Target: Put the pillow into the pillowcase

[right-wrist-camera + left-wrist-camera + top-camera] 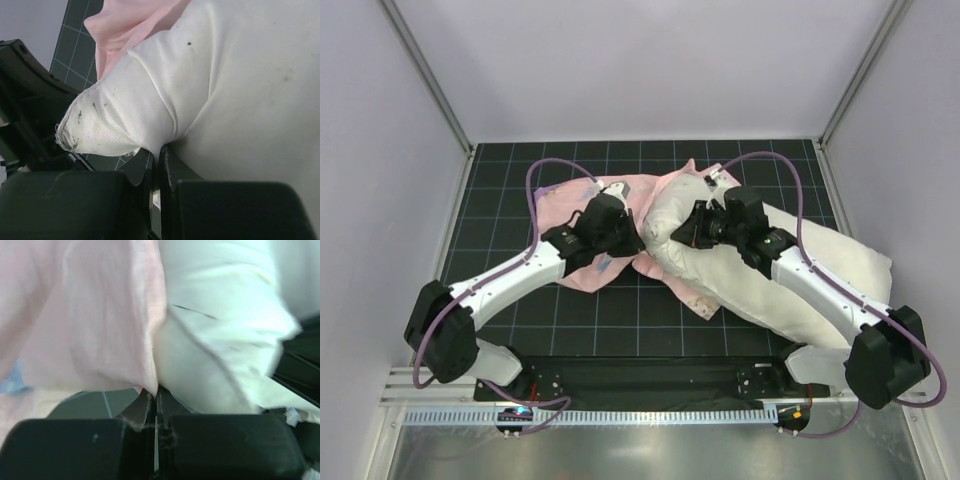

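The white pillow (730, 285) lies slanted across the right half of the mat, its far end against the pink pillowcase (632, 192) crumpled at the middle. My left gripper (638, 240) is shut on the pillowcase's edge. In the left wrist view the pink pillowcase (85, 325) runs down into the left gripper (156, 394), with the pillow (220, 340) bulging beside it. My right gripper (678, 235) is shut on a pinched fold near the pillow's end. In the right wrist view the pillow (240, 80) is gathered into the right gripper (159, 150), and the pillowcase (125, 25) shows behind.
A black grid mat (520, 190) covers the table, and pale walls enclose it on three sides. A metal rail (650, 410) runs along the near edge by the arm bases. The left arm's black body (25, 100) is close beside the pillow's end.
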`<state>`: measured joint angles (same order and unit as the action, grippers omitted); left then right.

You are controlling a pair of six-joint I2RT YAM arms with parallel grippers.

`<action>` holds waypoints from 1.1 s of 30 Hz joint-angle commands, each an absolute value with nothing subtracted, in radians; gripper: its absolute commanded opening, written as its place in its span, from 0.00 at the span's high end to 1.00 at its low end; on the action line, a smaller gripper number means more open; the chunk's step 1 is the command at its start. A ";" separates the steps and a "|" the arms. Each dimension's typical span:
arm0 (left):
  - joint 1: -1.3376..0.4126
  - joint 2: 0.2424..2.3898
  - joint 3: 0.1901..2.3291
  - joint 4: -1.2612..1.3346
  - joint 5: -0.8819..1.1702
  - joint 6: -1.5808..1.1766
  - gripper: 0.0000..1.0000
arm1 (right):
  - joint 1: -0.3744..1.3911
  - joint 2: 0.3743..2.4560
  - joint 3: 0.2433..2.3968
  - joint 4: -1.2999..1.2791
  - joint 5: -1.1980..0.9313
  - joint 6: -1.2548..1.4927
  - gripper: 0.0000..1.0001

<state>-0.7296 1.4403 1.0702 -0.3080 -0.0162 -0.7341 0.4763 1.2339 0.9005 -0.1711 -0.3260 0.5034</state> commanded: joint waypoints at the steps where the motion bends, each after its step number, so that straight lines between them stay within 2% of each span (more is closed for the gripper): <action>1: -0.758 1.361 1.074 -0.311 0.081 -0.752 1.00 | 0.497 1.273 0.899 -0.051 -0.420 0.474 0.96; 6: -0.799 1.316 1.089 -0.324 0.130 -0.761 1.00 | 0.575 1.402 0.922 -0.011 -0.420 0.465 0.96; 9: -0.883 1.315 1.123 -0.325 0.138 -0.769 1.00 | 0.601 1.491 0.955 0.024 -0.428 0.472 0.96; 13: -0.992 1.341 1.172 -0.325 0.132 -0.781 1.00 | 0.604 1.584 0.965 0.133 -0.468 0.528 0.96; 19: -1.100 1.338 1.220 -0.324 0.113 -0.782 1.00 | 0.604 1.684 0.997 0.137 -0.488 0.569 0.96; 23: -1.109 1.304 1.215 -0.371 0.066 -0.761 1.00 | 0.606 1.658 0.976 0.072 -0.459 0.561 0.96; 28: -1.109 1.233 1.189 -0.515 -0.133 -0.718 1.00 | 0.637 1.543 0.885 -0.098 -0.368 0.508 0.96; 33: -1.108 1.229 1.213 -0.569 -0.223 -0.700 1.00 | 0.759 1.470 0.802 -0.152 -0.347 0.512 0.96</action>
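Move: The left fingers already hold the near hem of the pillowcase mouth; the pillow corner is about 4 cm to their right and 1 cm ahead. The pillowcase body lies some 9 cm ahead, 12 cm left and 14 cm lower. Already pinching the pillow, the right hand has that corner about 4 cm to its left and 1 cm back; the held hem is some 8 cm left, 3 cm back and 3 cm lower. Backwards goes the left hand, some 12 cm, keeping its pinch on the hem to draw it along the pillow's end, turning about 15 degrees clockwise, then easing left and slightly up. Meanwhile the right hand carries the pinched pillow about 8 cm left and 7 cm down towards the case mouth, turning counter-clockwise and tipping down, and finally swings back roughly 5 cm after the hem. ##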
